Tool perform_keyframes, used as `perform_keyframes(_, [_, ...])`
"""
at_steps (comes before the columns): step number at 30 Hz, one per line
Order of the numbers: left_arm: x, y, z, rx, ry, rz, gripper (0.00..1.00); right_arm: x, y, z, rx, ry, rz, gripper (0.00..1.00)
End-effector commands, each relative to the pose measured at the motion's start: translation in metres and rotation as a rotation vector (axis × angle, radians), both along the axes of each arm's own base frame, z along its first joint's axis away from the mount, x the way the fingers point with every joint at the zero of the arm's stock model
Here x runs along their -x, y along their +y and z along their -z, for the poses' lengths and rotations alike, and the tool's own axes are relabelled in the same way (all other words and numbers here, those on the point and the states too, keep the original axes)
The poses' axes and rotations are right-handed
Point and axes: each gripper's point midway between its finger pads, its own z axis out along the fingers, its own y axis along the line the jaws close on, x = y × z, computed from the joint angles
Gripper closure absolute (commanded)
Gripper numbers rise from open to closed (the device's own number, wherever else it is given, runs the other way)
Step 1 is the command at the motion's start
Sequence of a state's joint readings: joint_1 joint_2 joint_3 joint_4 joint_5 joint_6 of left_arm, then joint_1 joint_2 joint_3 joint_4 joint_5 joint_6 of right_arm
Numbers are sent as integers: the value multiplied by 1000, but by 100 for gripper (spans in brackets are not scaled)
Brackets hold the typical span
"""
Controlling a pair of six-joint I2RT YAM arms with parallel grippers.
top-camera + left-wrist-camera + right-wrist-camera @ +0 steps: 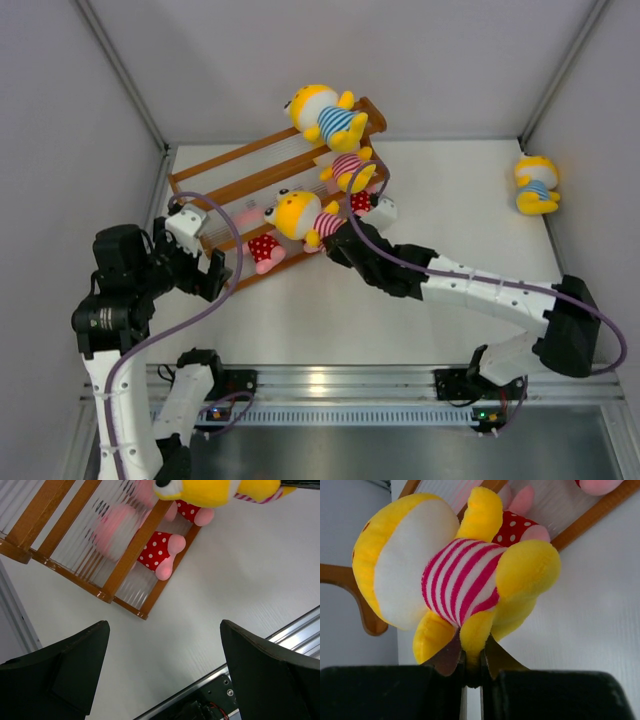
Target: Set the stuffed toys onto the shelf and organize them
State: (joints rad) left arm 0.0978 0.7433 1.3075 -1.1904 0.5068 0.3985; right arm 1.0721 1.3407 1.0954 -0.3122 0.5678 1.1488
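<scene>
The orange-brown wooden shelf lies slanted at the back left. A yellow toy in a blue-white shirt sits on its top right end. Another yellow toy in a pink-white shirt sits below it. A pink toy in a red dotted outfit rests on the lowest tier. My right gripper is shut on a limb of a yellow toy in a pink-white striped shirt, held over the shelf's lower tier. My left gripper is open and empty, near the shelf's left corner.
One more yellow toy in a blue-white shirt lies on the white table at the far right, by the right wall. A metal rail runs along the table's near edge. Grey walls close in both sides.
</scene>
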Motion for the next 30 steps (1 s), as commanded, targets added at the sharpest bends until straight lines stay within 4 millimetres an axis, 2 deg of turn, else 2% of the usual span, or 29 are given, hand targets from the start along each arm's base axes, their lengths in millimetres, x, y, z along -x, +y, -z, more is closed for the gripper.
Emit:
perform_keyframes(1, [1, 4, -12, -16, -48, -24, 2, -28, 31, -64, -210, -98, 129, 100])
perform_keyframes(2, [1, 4, -12, -13, -44, -23, 2, -32, 35, -63, -202, -96, 142, 100])
perform_keyframes(3, [1, 4, -12, -15, -48, -23, 2, -37, 45, -51, -176, -81, 145, 100])
perform_keyframes(4, [1, 4, -11, -13, -45, -22, 2, -41, 53, -62, -197, -88, 144, 100])
perform_keyframes(5, [1, 3, -12, -13, -47, -18, 2, -44, 59, -60, -194, -86, 148, 100])
perform_keyframes(6, [1, 4, -12, -14, -48, -19, 2, -49, 69, -48, -172, -72, 152, 100])
perform_keyframes(7, [2, 4, -12, -15, -48, -19, 2, -52, 77, -55, -205, -68, 160, 100])
perform_keyframes(9, [1, 4, -11, -20, -47, -21, 2, -58, 90, -46, -202, -50, 172, 100])
perform_keyframes(15, [1, 5, -9, -25, -43, -22, 2, -71, 120, -38, -276, -35, 185, 98])
perform_keyframes(19, [0, 4, -8, -21, -40, -16, 2, -77, 131, -34, -309, -23, 206, 87])
perform_keyframes(23, [1, 4, -7, -21, -37, -16, 2, -84, 140, -34, -328, -40, 210, 83])
perform_keyframes(24, [1, 4, -6, -19, -33, -17, 2, -86, 144, -32, -321, -43, 207, 81])
perform_keyframes(27, [1, 5, -5, -25, -36, -17, 2, -85, 147, -30, -318, -45, 189, 61])
perform_keyframes(28, [1, 6, -5, -27, -34, -21, 2, -84, 148, -31, -311, -55, 173, 51])
perform_keyframes(30, [1, 6, -4, -32, -34, -23, 2, -79, 145, -39, -307, -79, 145, 44])
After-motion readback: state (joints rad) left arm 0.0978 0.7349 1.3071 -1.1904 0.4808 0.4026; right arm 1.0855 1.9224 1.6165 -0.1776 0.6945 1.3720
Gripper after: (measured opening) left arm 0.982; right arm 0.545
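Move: I hold the pink-striped yellow toy by a leg in my right hand; the free stretch of the middle shelf lies about 10 cm ahead and 18 cm to my left, slightly below. The other pink-striped toy on that shelf is some 14 cm ahead and 3 cm right of my right hand; the leftmost pink toy, down on the bottom shelf, is about 2 cm ahead, 17 cm left and 12 cm lower. From my left hand, the free stretch lies roughly 18 cm ahead and 8 cm right, slightly lower. I swing my right hand left and forward, some 16 cm in all, taking the toy head first over the front rail into the middle shelf's free stretch, with a small rise and dip on the way. My wrist rolls its left side up and turns slightly clockwise; over the last few centimetres I slow and open the fingers about halfway around the leg. ##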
